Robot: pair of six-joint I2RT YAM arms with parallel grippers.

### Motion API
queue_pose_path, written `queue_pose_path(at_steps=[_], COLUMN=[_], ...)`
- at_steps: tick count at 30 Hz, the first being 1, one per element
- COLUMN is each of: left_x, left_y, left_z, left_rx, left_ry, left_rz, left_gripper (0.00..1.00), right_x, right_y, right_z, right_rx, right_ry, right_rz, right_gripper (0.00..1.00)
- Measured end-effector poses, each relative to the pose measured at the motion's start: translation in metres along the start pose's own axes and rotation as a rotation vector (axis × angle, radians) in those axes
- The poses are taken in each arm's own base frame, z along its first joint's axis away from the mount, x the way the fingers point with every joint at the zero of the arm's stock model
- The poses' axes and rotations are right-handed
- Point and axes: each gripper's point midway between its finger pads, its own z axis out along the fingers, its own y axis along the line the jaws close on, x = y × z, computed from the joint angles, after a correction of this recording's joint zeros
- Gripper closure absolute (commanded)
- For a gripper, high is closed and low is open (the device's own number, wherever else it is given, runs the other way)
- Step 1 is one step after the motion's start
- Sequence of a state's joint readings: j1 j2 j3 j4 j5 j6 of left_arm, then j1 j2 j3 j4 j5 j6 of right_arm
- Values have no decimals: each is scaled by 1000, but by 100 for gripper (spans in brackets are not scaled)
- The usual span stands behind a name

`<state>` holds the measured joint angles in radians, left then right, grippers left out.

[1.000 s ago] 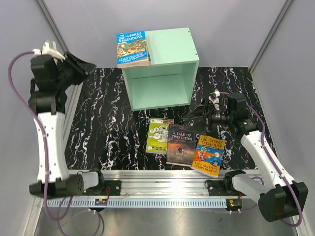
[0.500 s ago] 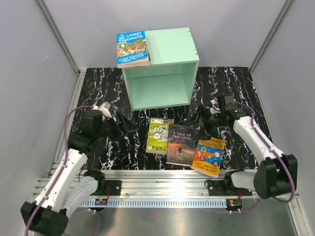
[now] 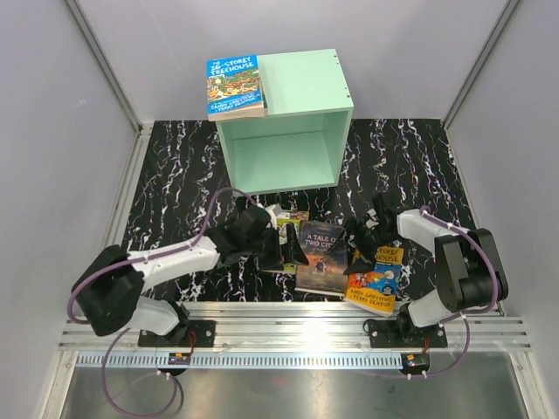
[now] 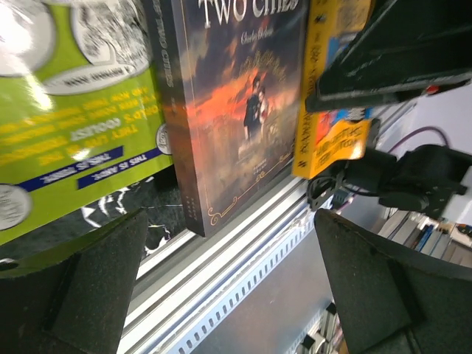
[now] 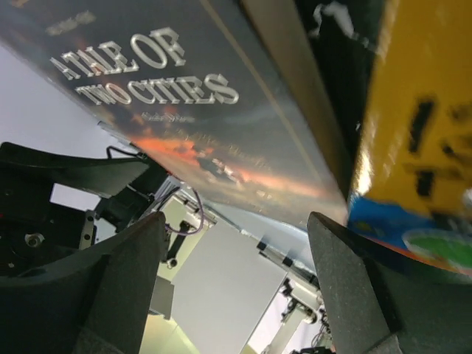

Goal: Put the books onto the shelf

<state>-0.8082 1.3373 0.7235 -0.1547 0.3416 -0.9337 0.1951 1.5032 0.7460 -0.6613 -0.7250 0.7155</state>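
A blue book (image 3: 234, 85) lies on top of the mint-green shelf (image 3: 301, 83), whose open side faces me. Near the front edge lie a lime-green book (image 3: 291, 220), the dark "A Tale of Two Cities" book (image 3: 321, 257) and an orange-yellow book (image 3: 374, 279). My left gripper (image 3: 285, 253) hangs low over the lime-green book (image 4: 66, 110), open, nothing between its fingers (image 4: 88, 287). My right gripper (image 3: 360, 237) is open too, low at the gap between the dark book (image 5: 199, 110) and the orange-yellow book (image 5: 420, 133).
The books rest on a black marbled mat (image 3: 175, 192). A metal rail (image 3: 279, 314) runs along the near edge just in front of them. Grey walls close in both sides and the back.
My left arm swung down from high at the far left to low over the lime-green book, and its jaws opened wide. The right gripper slid down towards the dark and orange-yellow books.
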Motion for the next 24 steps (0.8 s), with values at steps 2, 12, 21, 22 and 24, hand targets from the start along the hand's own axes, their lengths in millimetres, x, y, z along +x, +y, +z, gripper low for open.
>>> queue_pose_path(at_steps=[2, 12, 21, 22, 24], left_x=[12, 47, 61, 60, 56], left_y=[1, 5, -2, -2, -3], left_z=[13, 47, 63, 63, 60], left_rx=[-10, -44, -56, -59, -65], left_ry=[36, 138, 177, 170, 148], left_rz=[-5, -6, 0, -1, -6], left_gripper=[1, 1, 31, 39, 53], right_x=[-4, 4, 4, 4, 4], right_y=[-6, -14, -15, -15, -14], right_z=[6, 14, 18, 18, 18], right_rx=[9, -30, -32, -36, -43], right_ry=[-3, 53, 83, 84, 86], right_rz=[-13, -4, 24, 22, 20], right_gripper=[15, 16, 17, 17, 17])
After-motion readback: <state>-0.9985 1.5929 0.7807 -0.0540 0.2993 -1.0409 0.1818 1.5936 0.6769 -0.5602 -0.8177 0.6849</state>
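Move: The dark Two Cities book lies flat with its middle about 8 cm right of the left hand, 2 cm back and 7 cm below. The green book lies almost under that hand, its middle roughly 2 cm left and 1 cm ahead. From the right hand, the Two Cities book is some 7 cm left, 2 cm back and 3 cm below; the orange Treehouse book is about 7 cm right and 8 cm back. Left hand moves 8 cm down, right and back to the Two Cities book's near-left corner, partly closing; right sinks slightly. ##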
